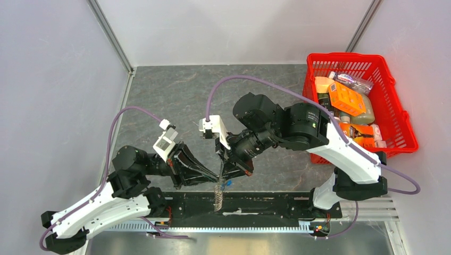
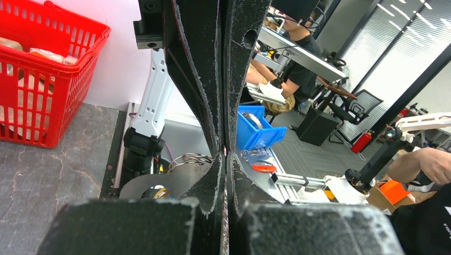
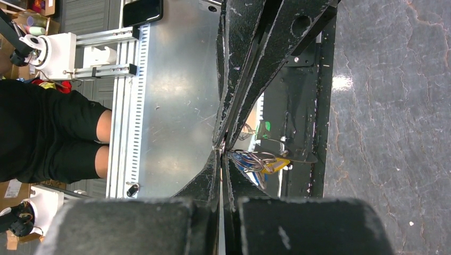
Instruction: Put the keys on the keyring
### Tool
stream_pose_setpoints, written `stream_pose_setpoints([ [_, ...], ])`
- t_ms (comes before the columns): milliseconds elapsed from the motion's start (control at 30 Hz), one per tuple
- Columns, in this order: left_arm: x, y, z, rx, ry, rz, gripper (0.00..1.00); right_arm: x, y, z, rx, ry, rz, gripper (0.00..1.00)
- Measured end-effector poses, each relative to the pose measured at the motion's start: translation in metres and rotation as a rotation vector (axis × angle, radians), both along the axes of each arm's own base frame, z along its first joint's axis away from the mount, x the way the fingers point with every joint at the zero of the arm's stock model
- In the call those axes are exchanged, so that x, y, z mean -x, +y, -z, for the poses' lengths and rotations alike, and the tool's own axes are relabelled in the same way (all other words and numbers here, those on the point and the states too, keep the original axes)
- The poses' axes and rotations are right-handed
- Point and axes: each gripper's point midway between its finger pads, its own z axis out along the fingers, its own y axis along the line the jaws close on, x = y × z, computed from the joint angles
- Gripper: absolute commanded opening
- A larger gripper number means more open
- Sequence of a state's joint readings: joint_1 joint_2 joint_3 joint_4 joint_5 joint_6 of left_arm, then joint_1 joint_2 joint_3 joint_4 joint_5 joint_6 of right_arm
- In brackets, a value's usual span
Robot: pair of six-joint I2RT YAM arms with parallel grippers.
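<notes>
Both grippers meet nose to nose above the table's near edge, the left gripper point(image 1: 218, 178) point(image 2: 224, 151) and the right gripper point(image 1: 226, 171) point(image 3: 222, 149). Each is shut. The keyring's flat silver loop point(image 2: 181, 175) with wire rings point(image 2: 191, 158) runs in at the left jaws, and a thin metal edge shows between them. At the right jaws, wire rings point(image 3: 255, 157) carry a blue key point(image 3: 249, 168) and a yellow key point(image 3: 277, 166). The keyring's twisted chain point(image 1: 218, 197) hangs below, and its green tag point(image 3: 263, 127) shows beyond. No black key is visible.
A red basket point(image 1: 345, 54) point(image 2: 53, 90) full of packets stands at the back right of the grey stone table point(image 1: 170, 101). The arms' black base plate point(image 1: 266, 204) and a slotted metal rail point(image 1: 239, 227) run along the near edge. White walls close in the sides.
</notes>
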State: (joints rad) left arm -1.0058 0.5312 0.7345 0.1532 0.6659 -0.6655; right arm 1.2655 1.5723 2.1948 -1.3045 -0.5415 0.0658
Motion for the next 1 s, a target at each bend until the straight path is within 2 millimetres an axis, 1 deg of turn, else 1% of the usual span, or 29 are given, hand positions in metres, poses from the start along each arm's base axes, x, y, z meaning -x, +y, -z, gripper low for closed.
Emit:
stream_pose_setpoints([
  [33,0.000,0.000,0.000,0.002,-0.001,-0.001,0.02,0.000,0.000,0.000,0.000,0.000,0.000,0.10],
  [167,-0.001,0.000,0.000,0.016,-0.007,-0.007,0.02,0.000,-0.001,0.000,-0.010,0.000,0.002,0.27],
  [267,-0.002,0.001,0.005,0.021,-0.007,-0.014,0.02,0.001,-0.003,-0.002,-0.034,0.000,0.009,0.36],
  [367,-0.004,0.002,0.007,0.038,-0.007,-0.035,0.02,0.001,-0.006,-0.006,-0.079,-0.007,0.024,0.41],
  [433,-0.006,0.003,0.007,0.050,-0.008,-0.049,0.02,0.002,-0.009,-0.012,-0.115,-0.010,0.040,0.43],
  [567,-0.010,0.005,0.003,0.101,-0.009,-0.081,0.02,0.001,-0.016,-0.022,-0.196,-0.021,0.080,0.44],
  [733,-0.019,0.008,0.003,0.171,0.014,-0.133,0.02,-0.003,-0.020,-0.024,-0.284,-0.010,0.150,0.43],
  [867,-0.026,0.014,0.001,0.226,0.027,-0.186,0.02,-0.009,-0.012,-0.020,-0.335,0.020,0.212,0.43],
  [1000,-0.034,0.022,-0.009,0.298,0.034,-0.242,0.02,-0.020,0.001,-0.010,-0.365,0.053,0.287,0.43],
])
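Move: The keyring is pinched at both hands' fingertips, which nearly meet. From the left hand its bunch of rings lies about 2 cm ahead, level sideways and 2 cm below; from the right hand, roughly 2 cm ahead, 1 cm left and 2 cm below. Counted from the right hand, the yellow tag is some 4 cm ahead, straight in line sideways and 4 cm below, and the blue tag about 1 cm ahead, level sideways and 4 cm below. The right fingers let go of the keyring, opening to nearly half, while the left keeps its pinch. The right hand backs off to the right and up by about 2 cm, then swings left, forward and down towards the rings, its fingers tipping up towards level and turning clockwise. The left carries the keyring some 4 cm forward and left, its fingertips rising and turning counter-clockwise. ##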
